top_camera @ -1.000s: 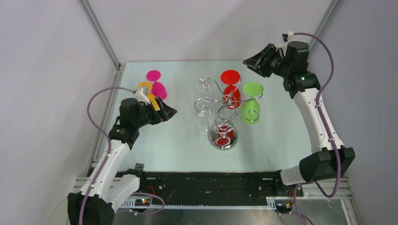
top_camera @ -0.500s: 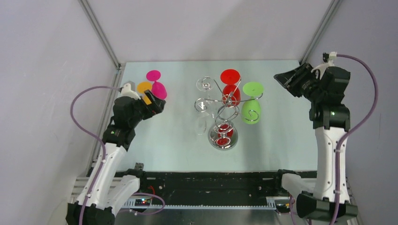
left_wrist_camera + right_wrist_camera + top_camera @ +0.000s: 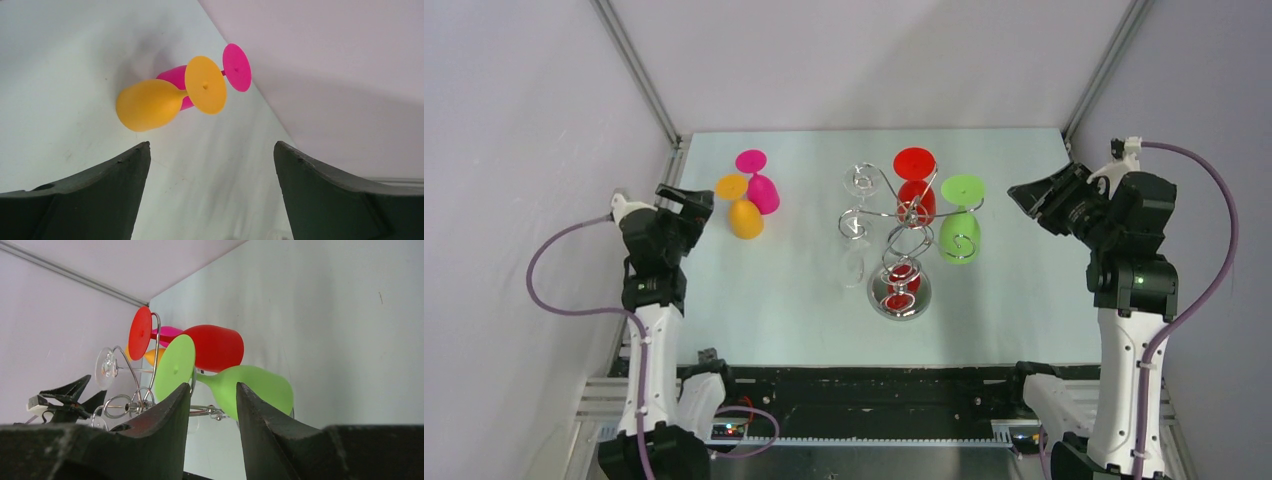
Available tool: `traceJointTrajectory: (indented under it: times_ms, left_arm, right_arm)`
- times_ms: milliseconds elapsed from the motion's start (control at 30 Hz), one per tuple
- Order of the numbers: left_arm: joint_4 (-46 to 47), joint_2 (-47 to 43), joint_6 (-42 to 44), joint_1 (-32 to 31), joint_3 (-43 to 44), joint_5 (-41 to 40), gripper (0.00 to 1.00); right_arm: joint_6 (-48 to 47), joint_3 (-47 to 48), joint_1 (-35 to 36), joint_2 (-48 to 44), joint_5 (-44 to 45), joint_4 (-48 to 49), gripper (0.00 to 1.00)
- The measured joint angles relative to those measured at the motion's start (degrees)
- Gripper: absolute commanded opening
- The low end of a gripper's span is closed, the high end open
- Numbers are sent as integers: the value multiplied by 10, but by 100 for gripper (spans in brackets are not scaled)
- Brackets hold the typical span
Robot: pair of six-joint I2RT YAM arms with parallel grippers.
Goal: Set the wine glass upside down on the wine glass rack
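Note:
The chrome wine glass rack [image 3: 900, 262] stands mid-table on its round mirrored base. Four glasses hang from it upside down: a red wine glass [image 3: 916, 198], a green one [image 3: 960, 232] and two clear ones. An orange wine glass [image 3: 745, 217] and a pink one [image 3: 763, 192] sit bowl-down on the table at the back left, touching each other. My left gripper [image 3: 686, 201] is open and empty, just left of the orange glass [image 3: 147, 105]. My right gripper [image 3: 1034, 196] hovers right of the rack, jaws apart with nothing between them. The green glass [image 3: 255, 387] shows beyond them.
The enclosure walls and metal frame posts [image 3: 639, 75] close in the table on the left, back and right. The table's left edge [image 3: 669, 190] lies right under my left gripper. A black rail [image 3: 874, 390] runs along the near edge between the arm bases.
My left arm has drawn back to the left, away from the orange glass, its jaws staying open. My right arm has swung right and nearer, away from the rack.

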Motion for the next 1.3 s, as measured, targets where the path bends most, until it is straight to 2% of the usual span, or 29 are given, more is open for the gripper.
traceJointTrajectory:
  times_ms: [133,267,433,967,1233,1300]
  left_arm:
    - [74,27,-48,19,-41,23,88]
    - [137,86,-88,21,-69,42,86]
    - [188,144,-114,22,-72,58,84]
    - [348,294,-172,23,-73,77,69]
    - [411,337,-195,23,-73,82,56]
    - [425,350,-200,23,-73,83,48]
  right_arm:
    - [-2,-3,-1,-6,-3,-5,44]
    - [-6,-3,-4,-21,-3,-11,45]
    - [-10,-3,-8,-38,-5,-15,45]
    - [-19,-8,-17,-51,-8,-31,46]
    - [-24,-12,-19,-50,-8,-31,46]
    - [-24,-13,-19,-49,-8,-31,46]
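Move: The orange wine glass stands upside down about 14 cm ahead of the left hand and 3 cm to its right. Its middle is some 15 cm below the hand, its upturned foot only about 7 cm below. The magenta glass stands some 8 cm farther out than the orange one and 4 cm farther right, at the same height. From the right hand, the orange glass is roughly 20 cm ahead, 60 cm left and 27 cm below. Towards the upturned foot of the orange glass, the empty left hand reaches forward about 10 cm and sinks nearly as far, rolling its left side down some 20 degrees. Its wide-open fingers narrow to a little over half open, ending close by the foot, one above the other; contact can't be made out. The right hand, also empty, eases back a couple of centimetres. ##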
